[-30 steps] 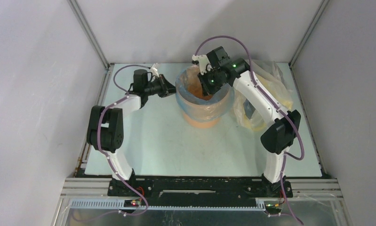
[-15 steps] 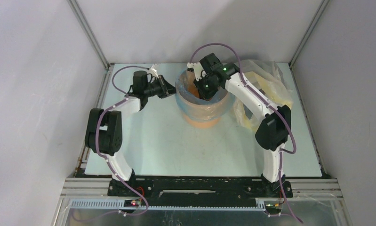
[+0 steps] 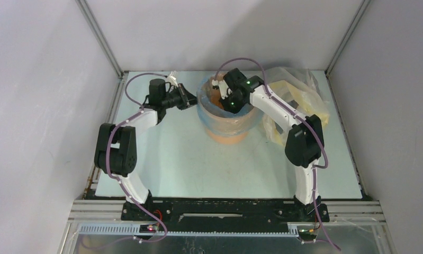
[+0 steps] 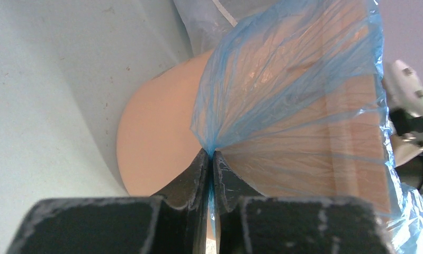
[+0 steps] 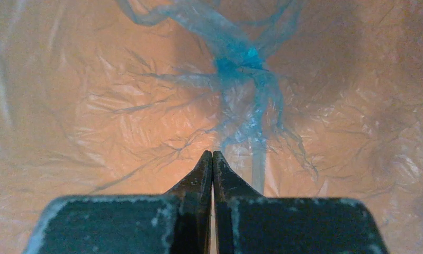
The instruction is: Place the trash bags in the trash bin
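The orange-tan trash bin point(image 3: 227, 132) stands upright at the back middle of the table. A light-blue trash bag point(image 3: 235, 120) lines it and folds over its rim. My left gripper point(image 3: 192, 101) is at the bin's left rim, shut on a bunched edge of the trash bag point(image 4: 283, 84), with the bin's wall point(image 4: 151, 137) behind. My right gripper point(image 3: 223, 100) reaches down inside the bin, its jaws shut with nothing between them. In the right wrist view its gripper point(image 5: 213, 155) points at the bag's film point(image 5: 241, 69), gathered in a blue knot over the bin's bottom.
A larger yellowish-clear plastic bag point(image 3: 299, 106) lies crumpled right of the bin, under the right arm. White enclosure walls and metal frame posts point(image 3: 100, 39) surround the table. The table's front edge carries the arm bases point(image 3: 225, 209).
My right gripper has moved lower, deeper into the bin. My left gripper has stayed at the bin's left rim, holding the bag's edge.
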Robot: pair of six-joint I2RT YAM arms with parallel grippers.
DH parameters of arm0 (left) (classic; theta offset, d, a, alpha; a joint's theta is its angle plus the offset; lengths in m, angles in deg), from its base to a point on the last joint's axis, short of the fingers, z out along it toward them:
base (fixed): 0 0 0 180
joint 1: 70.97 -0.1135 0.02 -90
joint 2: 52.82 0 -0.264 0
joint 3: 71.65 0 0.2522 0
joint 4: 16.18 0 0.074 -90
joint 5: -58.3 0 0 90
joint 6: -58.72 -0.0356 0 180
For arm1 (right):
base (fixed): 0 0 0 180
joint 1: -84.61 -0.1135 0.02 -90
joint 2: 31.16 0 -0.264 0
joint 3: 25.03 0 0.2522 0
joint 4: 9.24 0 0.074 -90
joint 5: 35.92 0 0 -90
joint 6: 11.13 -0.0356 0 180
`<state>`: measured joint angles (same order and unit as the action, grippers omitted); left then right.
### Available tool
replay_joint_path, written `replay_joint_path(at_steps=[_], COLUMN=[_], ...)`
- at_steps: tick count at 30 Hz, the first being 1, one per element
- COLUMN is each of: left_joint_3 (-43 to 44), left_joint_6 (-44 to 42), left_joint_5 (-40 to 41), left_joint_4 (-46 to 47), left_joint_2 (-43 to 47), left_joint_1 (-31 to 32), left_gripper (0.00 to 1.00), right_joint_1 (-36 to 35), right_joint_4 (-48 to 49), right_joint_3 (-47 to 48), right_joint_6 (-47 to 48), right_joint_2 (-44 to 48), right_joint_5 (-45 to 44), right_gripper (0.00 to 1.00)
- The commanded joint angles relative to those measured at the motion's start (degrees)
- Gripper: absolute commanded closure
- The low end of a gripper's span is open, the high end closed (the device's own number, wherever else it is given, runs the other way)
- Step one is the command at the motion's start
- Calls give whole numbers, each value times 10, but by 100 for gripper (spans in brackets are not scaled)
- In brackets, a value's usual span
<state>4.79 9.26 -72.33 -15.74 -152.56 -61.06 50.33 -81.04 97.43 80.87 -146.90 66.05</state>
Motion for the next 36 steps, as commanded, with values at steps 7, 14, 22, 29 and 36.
replay_joint_path(at_steps=[7,14,22,29,36], left_joint_3=[5,5,1,2,9], left_joint_6=[-10,-9,-11,-6,0], left_joint_5=[6,8,14,18,16], left_joint_4=[2,0,-7,-8,-8], left_joint_2=[28,37,61,74,83], left_joint_1=[9,11,12,13,13], left_gripper=[89,89,88,87,85], right_joint_1=[2,7,3,3,1], right_joint_4=[34,34,30,50,73], right_joint_3=[-35,-35,-46,-66,-83], right_joint_6=[-10,-9,-9,-15,-17], right_joint_2=[-8,-30,-53,-75,-93], right_joint_5=[-21,-25,-32,-28,-31], right_gripper=[100,100,100,100,100])
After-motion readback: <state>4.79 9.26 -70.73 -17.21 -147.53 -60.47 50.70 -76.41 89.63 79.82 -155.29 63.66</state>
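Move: My right hand is already inside the bag-lined trash bin, fingers shut. The blue bag's bunched bottom lies about 9 cm below, roughly 3 cm ahead and 3 cm left; the middle of the bin floor is some 12 cm down, about 2 cm ahead and 2 cm left. The white bag sits about 9 cm ahead and 26 cm right of my right hand. From my left hand, which pinches the bag's edge, that bunched bottom is about 10 cm right, 3 cm back and 14 cm below. With its fingers kept shut, I sink my right hand about 10 cm deeper into the lined bin, towards the blue bag's bunched bottom, while the fingers swing some 10 degrees steeper. My left hand keeps its pinch on the bag's edge beside the rim, waits through the first half, then lifts about 3 cm. ##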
